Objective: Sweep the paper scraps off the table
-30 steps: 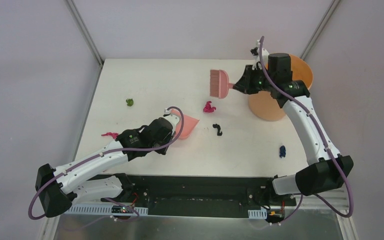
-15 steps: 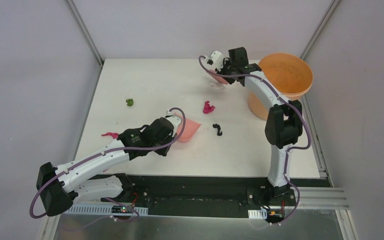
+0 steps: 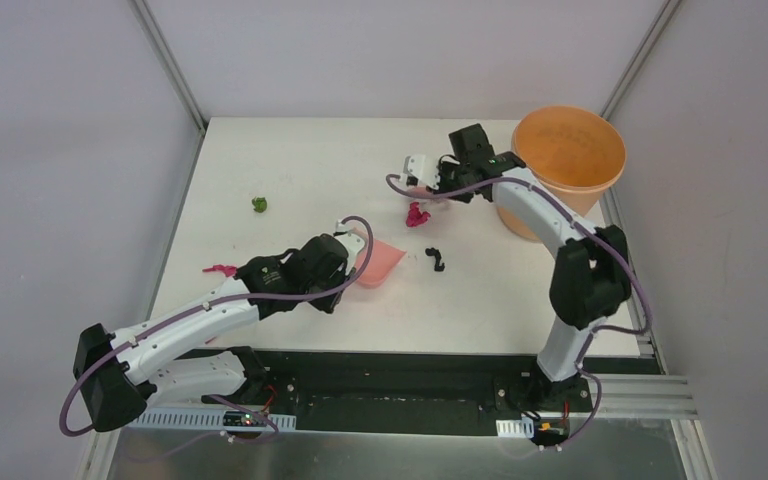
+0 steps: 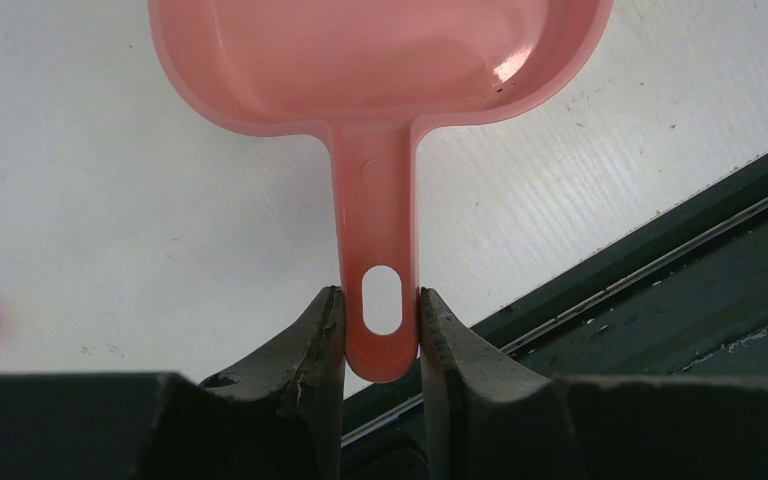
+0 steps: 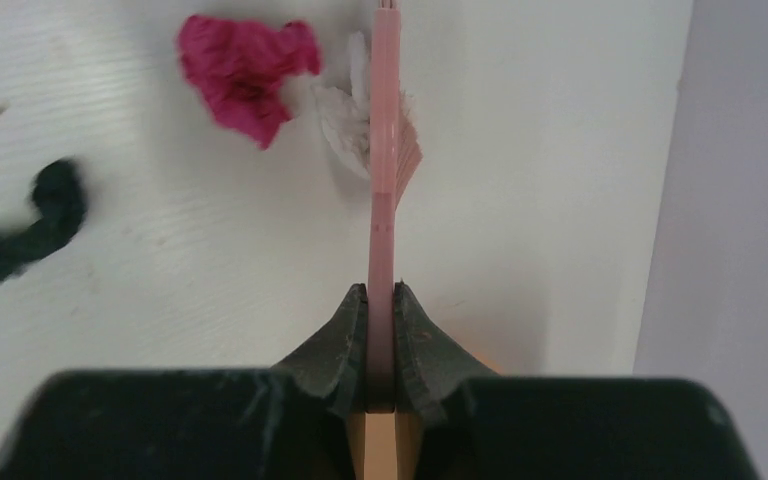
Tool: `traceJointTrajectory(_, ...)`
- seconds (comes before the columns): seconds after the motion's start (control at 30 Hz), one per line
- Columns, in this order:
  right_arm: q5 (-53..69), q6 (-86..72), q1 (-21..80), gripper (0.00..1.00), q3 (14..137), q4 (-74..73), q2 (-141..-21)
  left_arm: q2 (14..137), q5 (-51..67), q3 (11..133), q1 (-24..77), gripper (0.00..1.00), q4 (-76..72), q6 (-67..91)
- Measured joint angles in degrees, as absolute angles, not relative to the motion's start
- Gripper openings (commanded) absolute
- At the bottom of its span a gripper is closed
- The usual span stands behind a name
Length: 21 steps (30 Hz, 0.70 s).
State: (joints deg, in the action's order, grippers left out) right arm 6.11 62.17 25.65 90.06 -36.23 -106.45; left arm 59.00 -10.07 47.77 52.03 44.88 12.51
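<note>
The paper scraps lie scattered on the white table [image 3: 290, 160]: a magenta one [image 3: 418, 214] and a black one [image 3: 435, 260] mid-table, a green one [image 3: 259, 204] and another magenta one [image 3: 220, 269] further left. My right gripper [image 5: 381, 300] is shut on the pink brush [image 5: 386, 150], seen edge-on. Its bristles touch a white scrap [image 5: 345, 112] beside the magenta scrap [image 5: 245, 70]. From above, the right gripper [image 3: 426, 188] sits just behind that magenta scrap. My left gripper [image 4: 381, 330] is shut on the handle of the pink dustpan [image 4: 375, 60], which is held above the table [image 3: 378, 262].
An orange bucket [image 3: 568, 150] stands at the table's back right corner, close behind the right arm. The table's black front strip [image 4: 660, 270] runs in front of the dustpan handle. A dark scrap [image 5: 20, 230] lies in front of the brush.
The right arm swung the brush from beside the bucket leftwards and down to the table, behind the magenta scrap. The left arm and dustpan have not moved.
</note>
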Motion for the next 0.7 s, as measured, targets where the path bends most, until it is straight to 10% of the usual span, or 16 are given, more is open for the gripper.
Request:
traceJointTrajectory(0.3,8.0,61.4,26.5,0.0,78.4,-44.4,-85.6,59.6,-9.9,49.4,52.0,0.0,45.0,12.2)
traceJointTrajectory(0.7,12.8,13.5,21.3,0.0,91.4,-33.8,-86.0,54.2,-32.6,58.5,52.0,0.0,57.5,22.1)
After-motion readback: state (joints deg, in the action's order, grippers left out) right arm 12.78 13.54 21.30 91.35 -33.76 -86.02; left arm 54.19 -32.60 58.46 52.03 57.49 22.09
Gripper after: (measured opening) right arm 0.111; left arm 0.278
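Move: The brush in the right gripper is over the white scrap, which lies about 5 cm ahead and 6 cm left of that hand, some 12 cm below; the pink scrap sits about 2 cm ahead and 8 cm left, the black scrap 8 cm back and 4 cm left. The left hand holds the dustpan; from it the green scrap is some 15 cm ahead, 17 cm left and 10 cm down, and the pink strip 26 cm left, about level. Draw the brush back with the right gripper, about 9 cm and slightly right, rising as it goes to drag the white scrap along; then swing it up and a little forward, clear of the table, rolling the hand's left side up and turning it clockwise. Keep the dustpan pinched and, after a brief near-rest, lift the left hand up and left towards the green scrap, turning some 20 degrees counter-clockwise. Keep both grips shut. ##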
